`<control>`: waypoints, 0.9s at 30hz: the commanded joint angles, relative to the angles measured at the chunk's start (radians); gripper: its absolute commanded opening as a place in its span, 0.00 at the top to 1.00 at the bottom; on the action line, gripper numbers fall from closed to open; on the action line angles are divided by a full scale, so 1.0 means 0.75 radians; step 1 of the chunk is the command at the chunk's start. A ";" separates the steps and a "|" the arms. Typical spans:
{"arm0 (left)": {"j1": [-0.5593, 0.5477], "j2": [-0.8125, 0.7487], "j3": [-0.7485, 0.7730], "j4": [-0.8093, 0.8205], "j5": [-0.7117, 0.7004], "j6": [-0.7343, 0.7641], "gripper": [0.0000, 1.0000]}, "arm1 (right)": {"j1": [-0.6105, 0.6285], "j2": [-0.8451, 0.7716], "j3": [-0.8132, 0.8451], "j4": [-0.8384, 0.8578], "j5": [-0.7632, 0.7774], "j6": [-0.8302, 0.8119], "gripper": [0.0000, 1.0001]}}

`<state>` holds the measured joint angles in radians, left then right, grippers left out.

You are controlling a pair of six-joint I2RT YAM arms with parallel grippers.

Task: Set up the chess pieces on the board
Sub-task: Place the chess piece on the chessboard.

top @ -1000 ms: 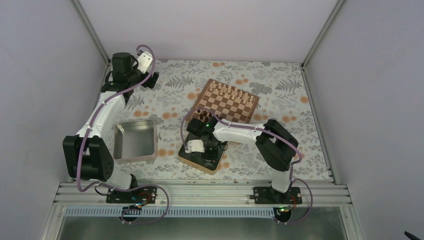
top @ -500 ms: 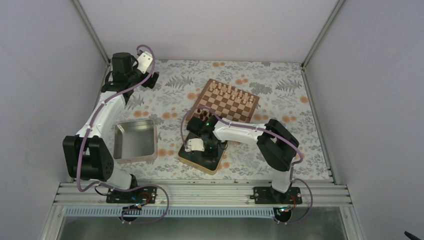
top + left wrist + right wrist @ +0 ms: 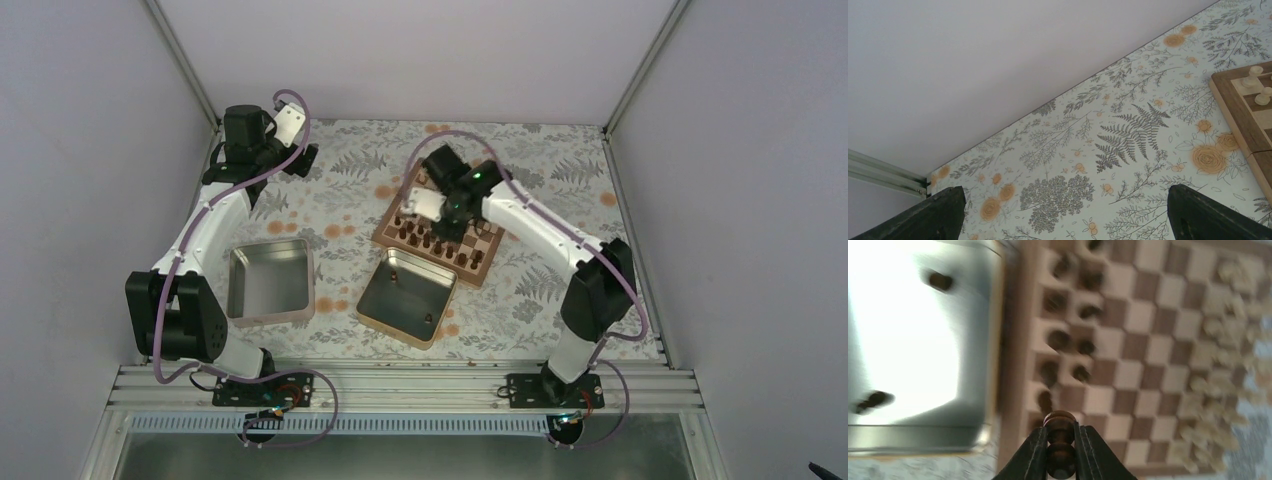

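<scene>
The board point(image 3: 488, 240) lies mid-table, with dark brown chess pieces point(image 3: 430, 240) in two rows along its near side and pale ones at the far side. My right gripper point(image 3: 450, 222) hovers over the board. In the right wrist view it point(image 3: 1060, 450) is shut on a dark brown chess piece point(image 3: 1060, 426), above the board's point(image 3: 1143, 375) near border beside the dark rows point(image 3: 1058, 340). Two more dark pieces point(image 3: 940, 281) lie in the tin point(image 3: 990, 340). My left gripper point(image 3: 1068, 220) is open and empty at the far left, over the floral cloth.
The tin point(image 3: 372, 300) with the loose dark pieces sits right against the board's near edge. A second, empty tin point(image 3: 237, 285) stands to the left. Pale pieces point(image 3: 1218, 390) fill the board's far rows. The board's corner point(image 3: 1243, 125) shows in the left wrist view.
My right arm has swung from the near tin up over the board, its jaws now closed on a dark piece. The left arm has not moved.
</scene>
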<state>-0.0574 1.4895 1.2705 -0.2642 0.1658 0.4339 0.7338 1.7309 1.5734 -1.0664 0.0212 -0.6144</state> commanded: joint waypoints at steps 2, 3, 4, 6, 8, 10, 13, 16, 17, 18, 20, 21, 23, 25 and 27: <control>-0.002 -0.017 0.003 0.021 0.012 0.006 0.00 | -0.219 0.063 0.022 -0.036 0.075 -0.131 0.85; -0.001 -0.016 0.002 0.022 0.011 0.006 0.00 | -0.249 0.078 0.023 -0.027 0.073 -0.143 0.85; -0.001 -0.015 0.002 0.021 0.010 0.006 0.00 | -0.270 0.095 0.017 -0.020 0.072 -0.152 0.85; -0.001 -0.011 0.002 0.022 0.005 0.008 0.00 | -0.292 0.127 -0.007 0.004 0.068 -0.158 0.85; -0.002 -0.008 0.000 0.024 0.003 0.010 0.00 | -0.295 0.160 -0.037 0.032 0.054 -0.162 0.85; -0.001 -0.004 -0.002 0.025 0.001 0.011 0.00 | -0.293 0.201 -0.054 0.046 0.026 -0.162 0.85; -0.002 0.003 -0.002 0.025 -0.003 0.013 0.00 | -0.291 0.251 -0.068 0.072 0.005 -0.163 0.85; -0.001 0.009 -0.003 0.027 -0.005 0.015 0.00 | -0.281 0.292 -0.065 0.079 -0.020 -0.162 0.85; -0.001 0.012 -0.003 0.027 -0.008 0.016 0.00 | -0.274 0.303 -0.065 0.078 -0.025 -0.163 0.85; -0.001 0.013 -0.003 0.028 -0.009 0.016 0.00 | -0.268 0.310 -0.066 0.080 -0.028 -0.163 0.84; -0.001 0.016 -0.005 0.031 -0.011 0.016 0.00 | -0.263 0.320 -0.065 0.087 -0.035 -0.164 0.85; -0.002 0.016 -0.006 0.033 -0.010 0.018 0.00 | -0.263 0.326 -0.062 0.090 -0.041 -0.165 0.85; 0.000 0.018 -0.007 0.033 -0.010 0.018 0.00 | -0.258 0.339 -0.058 0.094 -0.045 -0.165 0.85; -0.002 0.019 -0.007 0.035 -0.010 0.019 0.00 | -0.255 0.347 -0.052 0.093 -0.054 -0.165 0.85; -0.001 0.020 -0.007 0.036 -0.012 0.021 0.00 | -0.254 0.358 -0.046 0.085 -0.059 -0.166 0.85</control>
<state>-0.0574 1.4998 1.2705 -0.2638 0.1646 0.4355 0.5358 1.9709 1.5265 -1.0084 0.0044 -0.7208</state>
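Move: The right hand grips a dark pawn; its empty square in the pawn row lies about 4 cm ahead, 5 cm right and 14 cm below. The last placed pawn stands some 3 cm to the left of that square and 1 cm farther out; a tall dark piece stands about 3 cm behind the square and 1 cm left. From the idle left hand, the square is roughly 12 cm back, 36 cm right and 25 cm below. Right hand keeps the pawn pinched, swings right and forward about 8 cm, then sinks 10 towards the empty square. ##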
